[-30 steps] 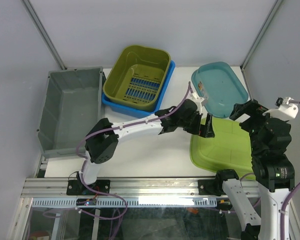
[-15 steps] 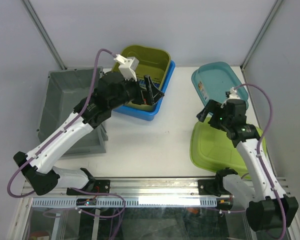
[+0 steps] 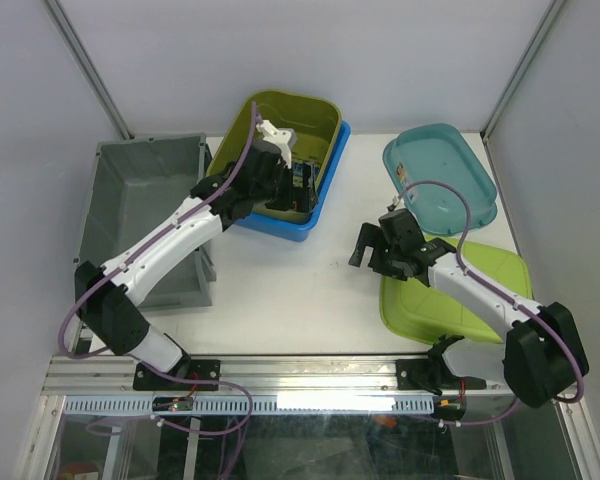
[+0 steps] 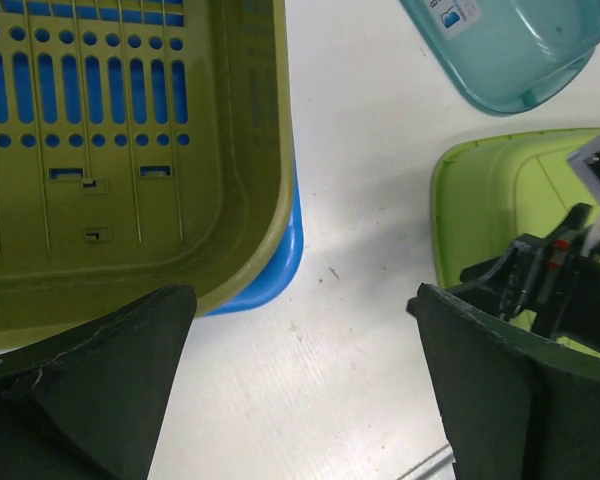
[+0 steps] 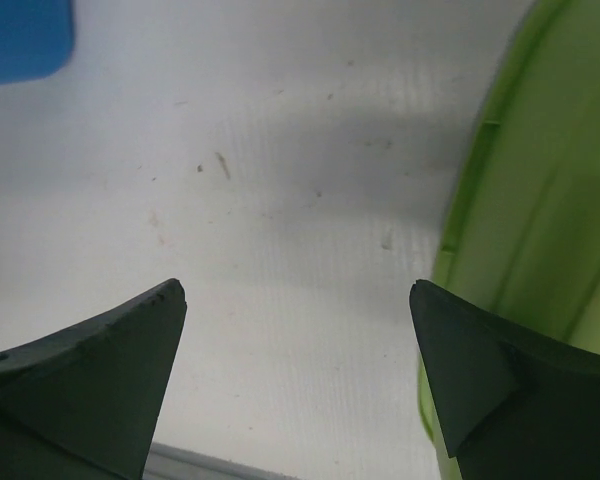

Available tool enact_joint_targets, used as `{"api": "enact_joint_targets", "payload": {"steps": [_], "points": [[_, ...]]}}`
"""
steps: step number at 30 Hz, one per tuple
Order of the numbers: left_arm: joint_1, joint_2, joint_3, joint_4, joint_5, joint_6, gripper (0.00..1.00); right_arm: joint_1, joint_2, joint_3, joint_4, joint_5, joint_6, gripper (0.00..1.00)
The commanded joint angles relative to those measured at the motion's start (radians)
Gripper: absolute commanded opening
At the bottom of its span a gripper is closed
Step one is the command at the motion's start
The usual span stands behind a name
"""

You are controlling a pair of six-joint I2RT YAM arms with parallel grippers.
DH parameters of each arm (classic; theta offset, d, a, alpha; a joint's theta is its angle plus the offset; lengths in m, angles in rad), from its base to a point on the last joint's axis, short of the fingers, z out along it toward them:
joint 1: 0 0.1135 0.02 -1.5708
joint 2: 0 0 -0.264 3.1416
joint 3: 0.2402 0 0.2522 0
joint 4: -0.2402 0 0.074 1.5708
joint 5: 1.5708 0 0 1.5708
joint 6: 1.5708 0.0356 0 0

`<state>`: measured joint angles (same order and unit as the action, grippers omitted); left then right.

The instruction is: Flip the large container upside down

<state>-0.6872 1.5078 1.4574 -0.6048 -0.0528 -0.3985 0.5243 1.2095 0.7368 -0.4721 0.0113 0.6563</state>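
The large container is the grey bin [image 3: 140,220], standing open side up at the table's left edge in the top view; neither wrist view shows it. My left gripper [image 3: 298,182] hovers open and empty to the right of it, over the near rim of the olive slotted basket [image 3: 275,150]. In the left wrist view that gripper [image 4: 300,300] frames bare table beside the basket [image 4: 110,150]. My right gripper [image 3: 365,246] is open and empty, low over the table by the left edge of the lime tray [image 3: 450,295]. The right wrist view shows this gripper [image 5: 298,290] with nothing between its fingers.
The olive basket sits nested in a blue tub [image 3: 280,218] [image 4: 275,265] at the back centre. A teal tub [image 3: 442,175] [image 4: 510,50] lies at the back right. The lime tray [image 5: 540,200] lies bottom up at the near right.
The left arm swung from the lime tray back left to the olive basket. The right arm unfolded and reached left, down to the table by the tray's edge. Both grippers stayed open.
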Motion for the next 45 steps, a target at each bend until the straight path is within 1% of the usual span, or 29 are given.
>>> {"api": "enact_joint_targets", "payload": {"steps": [1, 6, 11, 16, 19, 20, 21, 24, 25, 26, 28, 29, 30, 31, 33, 38, 40, 45], "points": [[-0.005, 0.055, 0.123, 0.014, 0.008, 0.092, 0.99, 0.0, -0.054, 0.034, -0.063, 0.185, 0.039, 0.99], [-0.004, 0.156, 0.209, -0.015, 0.023, 0.114, 0.99, -0.002, -0.066, 0.068, -0.155, 0.285, 0.07, 0.99], [-0.004, 0.237, 0.271, -0.019, -0.004, 0.136, 0.99, -0.003, -0.108, 0.077, -0.167, 0.251, 0.068, 0.99], [-0.007, 0.34, 0.372, -0.02, -0.038, 0.155, 0.99, -0.002, -0.194, 0.079, -0.166, 0.224, 0.064, 0.99], [-0.043, 0.412, 0.435, -0.034, -0.219, 0.199, 0.99, -0.002, -0.262, 0.08, -0.168, 0.229, 0.06, 0.99], [-0.05, 0.435, 0.448, -0.038, -0.261, 0.206, 0.97, -0.002, -0.285, 0.08, -0.17, 0.236, 0.061, 0.99], [-0.05, 0.455, 0.451, -0.043, -0.273, 0.207, 0.94, -0.002, -0.308, 0.081, -0.171, 0.244, 0.061, 0.99], [-0.052, 0.501, 0.489, -0.044, -0.281, 0.206, 0.81, -0.004, -0.372, 0.081, -0.179, 0.267, 0.062, 0.99], [-0.06, 0.518, 0.493, -0.043, -0.316, 0.197, 0.67, -0.003, -0.403, 0.082, -0.194, 0.29, 0.06, 0.99], [-0.064, 0.521, 0.495, -0.043, -0.333, 0.198, 0.6, -0.004, -0.413, 0.083, -0.203, 0.3, 0.059, 0.99], [-0.067, 0.524, 0.503, -0.043, -0.335, 0.2, 0.42, -0.004, -0.432, 0.086, -0.217, 0.319, 0.042, 0.99], [-0.067, 0.522, 0.508, -0.041, -0.318, 0.203, 0.31, -0.003, -0.438, 0.09, -0.226, 0.332, 0.031, 0.99], [-0.068, 0.519, 0.514, -0.041, -0.302, 0.205, 0.22, -0.004, -0.439, 0.098, -0.243, 0.355, 0.026, 0.99], [-0.069, 0.513, 0.522, -0.042, -0.293, 0.203, 0.13, -0.004, -0.441, 0.108, -0.259, 0.376, 0.02, 0.99], [-0.074, 0.487, 0.536, -0.044, -0.284, 0.202, 0.0, -0.003, -0.439, 0.13, -0.282, 0.407, 0.005, 0.99], [-0.112, 0.372, 0.599, -0.055, -0.313, 0.265, 0.0, -0.004, -0.463, 0.169, -0.297, 0.433, -0.013, 0.99], [-0.115, 0.315, 0.625, -0.053, -0.256, 0.302, 0.0, -0.004, -0.478, 0.173, -0.294, 0.439, -0.016, 0.99], [-0.117, 0.167, 0.687, -0.046, -0.169, 0.295, 0.0, -0.004, -0.517, 0.196, -0.323, 0.453, -0.002, 0.99]]}}
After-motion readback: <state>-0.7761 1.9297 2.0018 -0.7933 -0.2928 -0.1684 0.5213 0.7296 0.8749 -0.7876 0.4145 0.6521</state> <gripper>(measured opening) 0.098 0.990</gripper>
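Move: Beyond the left hand, about 10 cm ahead, 5 cm to its right and 8 cm lower, is the right rim of the large olive container. The container's middle is some 9 cm ahead and 7 cm left, with the blue tub beneath it, roughly 6 cm ahead and 6 cm left. The teal tray lies level with that rim, about 28 cm to its right. From the right hand the rim is roughly 18 cm ahead, 9 cm left and 8 cm higher. Reaching forward about 10 cm, down 8 and somewhat right, the open left hand rolls some 20 degrees, its left side rising, and closes on the large olive container's right wall at the rim. It keeps that pinch while rising about 6 cm and drawing slightly back. The empty, open right hand first slides right, then climbs roughly 13 cm, clearing the lime container. ##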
